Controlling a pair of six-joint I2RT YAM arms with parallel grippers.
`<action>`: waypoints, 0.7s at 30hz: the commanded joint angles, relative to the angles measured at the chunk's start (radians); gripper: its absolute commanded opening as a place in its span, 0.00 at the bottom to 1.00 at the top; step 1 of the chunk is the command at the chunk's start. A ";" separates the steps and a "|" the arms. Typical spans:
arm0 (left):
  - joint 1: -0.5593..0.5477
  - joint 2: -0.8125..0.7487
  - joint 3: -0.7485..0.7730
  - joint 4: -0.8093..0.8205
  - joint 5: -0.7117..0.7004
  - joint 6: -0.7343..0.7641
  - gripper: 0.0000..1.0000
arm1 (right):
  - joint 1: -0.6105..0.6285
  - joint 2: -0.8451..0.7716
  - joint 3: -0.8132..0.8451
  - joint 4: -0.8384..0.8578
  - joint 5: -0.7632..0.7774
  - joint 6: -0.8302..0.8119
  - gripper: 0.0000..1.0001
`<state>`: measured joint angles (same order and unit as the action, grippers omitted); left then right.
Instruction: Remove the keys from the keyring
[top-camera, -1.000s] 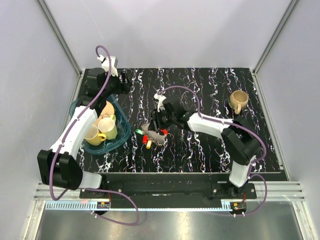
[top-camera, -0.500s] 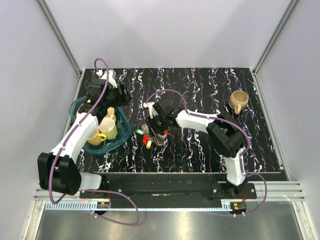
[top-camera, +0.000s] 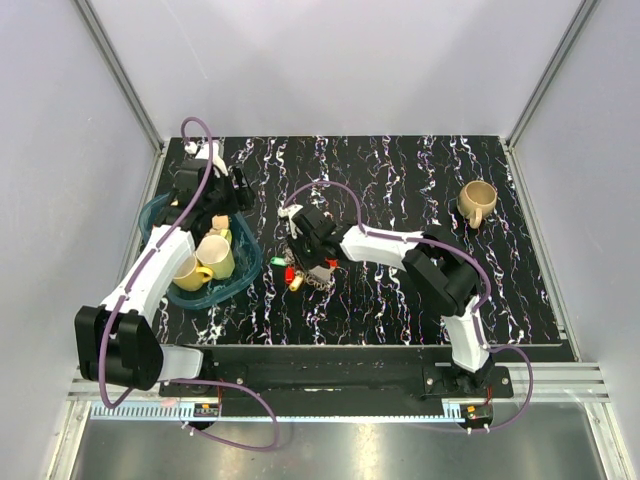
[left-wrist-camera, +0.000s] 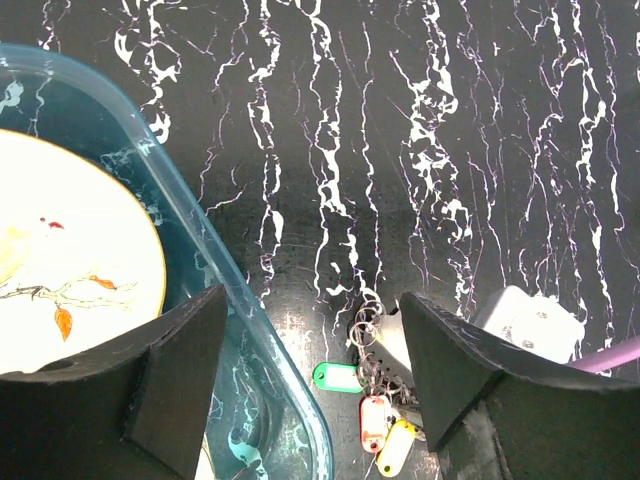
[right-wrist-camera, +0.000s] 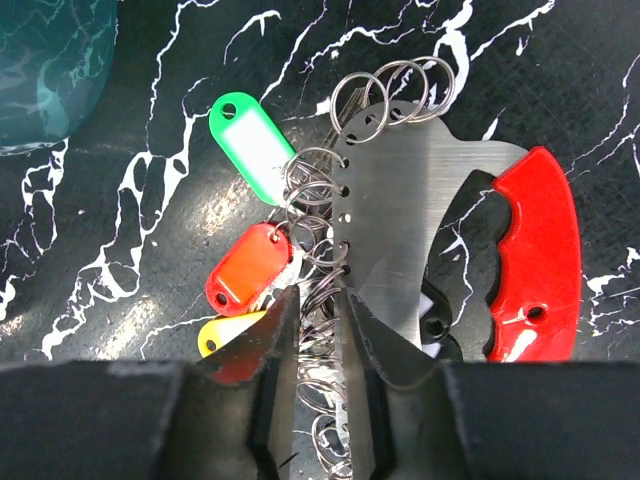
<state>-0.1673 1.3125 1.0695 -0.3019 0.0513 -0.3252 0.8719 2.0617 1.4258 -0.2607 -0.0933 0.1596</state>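
The keyring (right-wrist-camera: 410, 200) is a grey metal plate with a red piece (right-wrist-camera: 535, 250), and it lies flat on the black marbled table. Split rings (right-wrist-camera: 320, 260) along its holed edge carry the keys, tagged green (right-wrist-camera: 250, 145), orange-red (right-wrist-camera: 248, 270) and yellow (right-wrist-camera: 228, 335). My right gripper (right-wrist-camera: 322, 320) is low over them, its fingers closed narrow onto the stack of rings. From above the bunch (top-camera: 293, 275) shows just under that gripper (top-camera: 312, 255). My left gripper (left-wrist-camera: 315, 350) hangs open over the basin's edge, well above the green tag (left-wrist-camera: 337, 376) and holding nothing.
A teal basin (top-camera: 160, 215) at the left holds yellow mugs (top-camera: 215, 258) and a white plate (left-wrist-camera: 80, 250); its rim (left-wrist-camera: 210, 260) runs close to the keys. A tan mug (top-camera: 477, 200) stands at the back right.
My right gripper has dropped onto the rings and narrowed its jaws. The left arm has shifted slightly, its jaws unchanged.
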 joint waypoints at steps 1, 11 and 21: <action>0.023 -0.032 0.017 0.004 -0.024 -0.034 0.73 | 0.015 -0.031 -0.028 0.075 0.035 0.009 0.25; 0.077 -0.053 -0.020 -0.037 0.015 -0.069 0.72 | 0.064 -0.012 0.022 0.018 0.225 0.055 0.32; 0.084 -0.053 -0.023 -0.054 0.096 -0.045 0.72 | 0.067 -0.113 -0.066 0.079 0.302 -0.155 0.00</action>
<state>-0.0902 1.2736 1.0412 -0.3664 0.0658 -0.3744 0.9360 2.0560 1.4158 -0.2344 0.1406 0.1352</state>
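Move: The split rings along the keyring plate's holed edge lie right at my right fingertips, within about 1 cm ahead and 1 cm below. From this hand, the red tag is some 3 cm left and 1 cm back, the green tag 6 cm left and 2 cm ahead, and the red grip about 6 cm right and 4 cm ahead. From my left hand, those rings lie roughly 10 cm back, 18 cm right and 18 cm below. I keep my right fingertips down among the rings at the plate's edge, let them ease partly shut and open again, then shut them almost fully on one ring, nudging about 1 cm forward as they close. Meanwhile the wrist tilts some 10 degrees, swinging the tips up and forward. My open left hand drifts about 3 cm left over the basket, away from the keys. ##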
